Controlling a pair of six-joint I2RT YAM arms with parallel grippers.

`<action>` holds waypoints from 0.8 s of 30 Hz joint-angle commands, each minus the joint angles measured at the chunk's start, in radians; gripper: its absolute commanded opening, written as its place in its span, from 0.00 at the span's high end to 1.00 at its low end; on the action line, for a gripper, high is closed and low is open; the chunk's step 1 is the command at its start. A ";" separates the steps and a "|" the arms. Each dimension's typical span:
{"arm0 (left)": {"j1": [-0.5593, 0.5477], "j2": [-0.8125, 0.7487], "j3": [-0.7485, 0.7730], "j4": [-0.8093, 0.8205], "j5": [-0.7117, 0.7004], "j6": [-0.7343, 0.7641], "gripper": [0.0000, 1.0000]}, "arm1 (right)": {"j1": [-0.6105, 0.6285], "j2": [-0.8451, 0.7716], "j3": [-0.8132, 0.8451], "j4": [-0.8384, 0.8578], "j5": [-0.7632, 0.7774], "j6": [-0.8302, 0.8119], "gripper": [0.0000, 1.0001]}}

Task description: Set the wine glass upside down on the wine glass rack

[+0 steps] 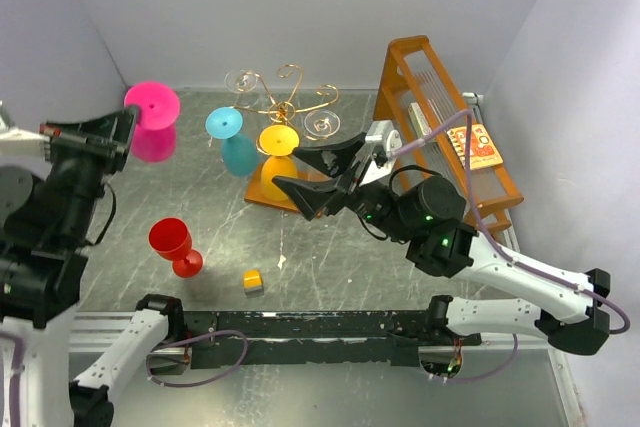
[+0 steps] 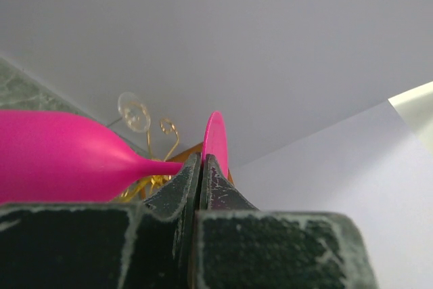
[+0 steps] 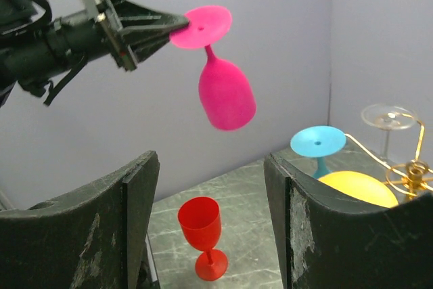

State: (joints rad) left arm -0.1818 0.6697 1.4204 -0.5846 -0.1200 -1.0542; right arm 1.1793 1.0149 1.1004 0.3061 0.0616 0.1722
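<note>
My left gripper (image 1: 128,125) hangs high at the back left, shut on the rim of the foot of a pink wine glass (image 1: 152,119). The glass is tipped with its foot up and its bowl (image 3: 226,93) hanging down at a slant. In the left wrist view the fingers (image 2: 200,164) pinch the pink foot (image 2: 215,139), with the bowl (image 2: 61,157) to the left. The wine glass rack (image 1: 288,102), a gold wire tree on an orange-brown base (image 1: 258,195), stands at the back centre. My right gripper (image 1: 312,173) is open and empty just right of the rack's base.
On the rack are an upside-down blue glass (image 1: 233,139), a yellow one (image 1: 279,152) and clear glasses (image 1: 322,125). A red wine glass (image 1: 175,245) stands upright front left, a small yellow block (image 1: 253,280) beside it. A tall orange slatted frame (image 1: 440,117) stands at the right.
</note>
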 commanded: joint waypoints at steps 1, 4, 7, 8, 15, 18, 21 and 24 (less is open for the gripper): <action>-0.008 0.138 0.108 0.144 -0.020 0.068 0.93 | -0.001 -0.054 -0.027 -0.045 0.092 0.012 0.37; -0.008 0.245 0.184 0.179 -0.013 0.086 0.93 | 0.000 -0.097 -0.040 -0.056 0.112 0.007 0.37; -0.008 0.335 0.242 0.243 0.024 0.096 0.93 | -0.002 -0.127 -0.053 -0.064 0.132 -0.003 0.37; -0.008 0.366 0.258 0.266 0.041 0.094 0.93 | -0.002 -0.137 -0.057 -0.068 0.141 -0.005 0.37; -0.008 0.566 0.323 0.539 0.244 0.119 0.93 | -0.001 -0.168 -0.066 -0.094 0.162 -0.002 0.37; -0.008 0.640 0.321 0.648 0.313 0.082 0.93 | -0.003 -0.178 -0.067 -0.108 0.169 0.003 0.37; -0.008 0.726 0.338 0.746 0.362 0.045 0.93 | -0.003 -0.189 -0.072 -0.116 0.172 0.011 0.37; -0.008 0.799 0.361 0.819 0.413 0.000 0.93 | -0.002 -0.198 -0.075 -0.127 0.166 0.021 0.37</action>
State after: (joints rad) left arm -0.1852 1.4067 1.7302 0.0315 0.1699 -0.9958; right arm 1.1790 0.8410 1.0363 0.1978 0.2184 0.1810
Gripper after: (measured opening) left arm 0.072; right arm 0.633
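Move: The left hand already has the pink wine glass upside down by its foot, high over the table's left side. The rack's empty far hook lies about 35 cm ahead of it, 19 cm to its right and 17 cm below. The rack's hub is roughly 28 ahead and 17 right; the hanging blue glass 24 ahead, 5 right; the far-left clear glass 35 ahead, 7 right. From the right hand the far hook is some 35 cm ahead and about level sideways. Still pinching the foot of the upside-down pink glass, the left hand sweeps about 20 cm forward towards the rack's far side, climbing some 7 cm before easing down slightly, and swings 9 cm right in the second half as it turns about 15 degrees clockwise and tips up about 10. The right hand, empty and open, backs off some 5 cm to its right. ##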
